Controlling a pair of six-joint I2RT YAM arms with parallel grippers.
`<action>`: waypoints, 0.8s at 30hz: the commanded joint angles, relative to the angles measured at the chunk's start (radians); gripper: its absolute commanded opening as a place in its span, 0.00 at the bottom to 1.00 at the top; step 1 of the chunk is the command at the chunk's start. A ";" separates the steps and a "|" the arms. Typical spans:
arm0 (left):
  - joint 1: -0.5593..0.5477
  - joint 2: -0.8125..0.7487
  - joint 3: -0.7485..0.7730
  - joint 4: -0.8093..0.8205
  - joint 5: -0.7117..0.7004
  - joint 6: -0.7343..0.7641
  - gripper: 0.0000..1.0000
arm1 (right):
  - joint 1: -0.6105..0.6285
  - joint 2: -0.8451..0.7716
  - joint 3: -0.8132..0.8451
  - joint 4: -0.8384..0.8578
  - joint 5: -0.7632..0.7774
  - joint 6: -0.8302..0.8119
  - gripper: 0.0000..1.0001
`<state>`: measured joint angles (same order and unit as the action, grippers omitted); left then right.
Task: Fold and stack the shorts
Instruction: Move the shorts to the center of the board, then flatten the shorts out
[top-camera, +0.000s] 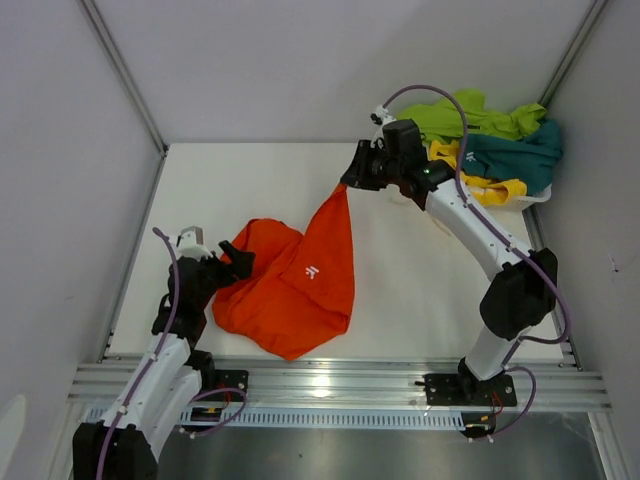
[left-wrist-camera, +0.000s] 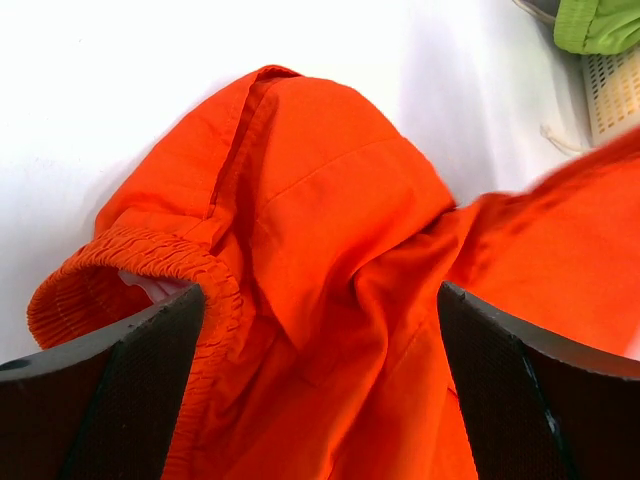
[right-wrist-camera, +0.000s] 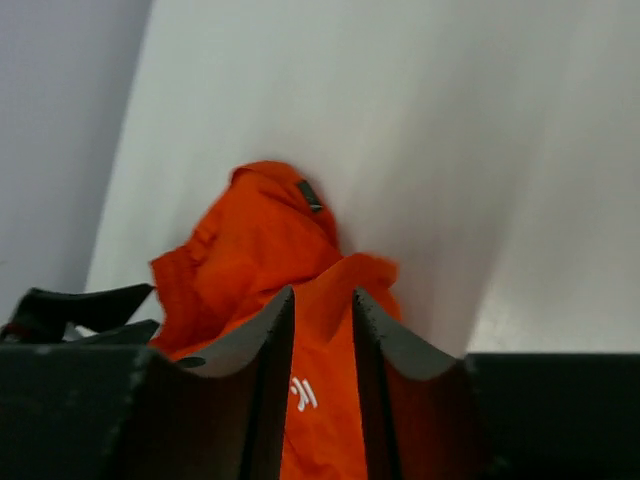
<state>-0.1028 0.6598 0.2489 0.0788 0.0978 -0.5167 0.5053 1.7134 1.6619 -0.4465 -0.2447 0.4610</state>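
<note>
Orange shorts (top-camera: 290, 285) lie crumpled on the white table, with one corner pulled up into a peak that reaches my right gripper (top-camera: 350, 182). The right wrist view shows that gripper (right-wrist-camera: 322, 295) with its jaws a narrow gap apart, and the orange shorts (right-wrist-camera: 250, 250) with their white logo are seen through the gap, blurred at the edge. My left gripper (top-camera: 238, 262) hovers at the left side of the shorts. It stands wide open (left-wrist-camera: 320, 300) over the orange shorts (left-wrist-camera: 330, 250), beside the elastic waistband.
A white mesh basket (top-camera: 530, 200) stands at the back right, holding lime green shorts (top-camera: 470, 115), teal shorts (top-camera: 515, 155) and yellow shorts (top-camera: 490, 187). The green shorts (left-wrist-camera: 595, 25) and the basket (left-wrist-camera: 612, 90) show at the top right of the left wrist view. Grey walls enclose the table.
</note>
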 joint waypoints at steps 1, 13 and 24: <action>-0.006 -0.003 0.032 0.001 -0.010 -0.014 0.99 | -0.051 -0.018 -0.029 -0.051 0.091 -0.033 0.34; -0.006 0.038 0.029 0.032 0.033 -0.019 0.99 | 0.102 -0.282 -0.322 -0.054 0.212 -0.169 0.70; -0.006 0.006 0.046 -0.025 -0.020 -0.026 0.99 | 0.484 -0.144 -0.403 -0.049 0.446 -0.246 0.70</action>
<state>-0.1028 0.6922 0.2512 0.0719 0.1040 -0.5240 0.9352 1.5162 1.2503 -0.5060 0.0967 0.2493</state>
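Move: The right gripper still has the raised far corner of the red shorts at its fingertips. The middle of the shorts lies about 17 cm back and 14 cm to the left of it, some 25 cm below; the white logo is roughly 13 cm back and 8 cm left. The clothes basket stands about 12 cm farther out and 33 cm to the right. From the left gripper, the shorts' middle is some 4 cm back, 10 cm right and 10 cm down. Open the right gripper to about two-thirds and let go of the shorts' far corner. Dip it down and to the right about 6 cm, then swing it back towards the base and leftward, sinking again, to come low over the logo area, some 16 cm back and 11 cm lower in all. Tip the fingers more steeply down on the way, and keep them open. ##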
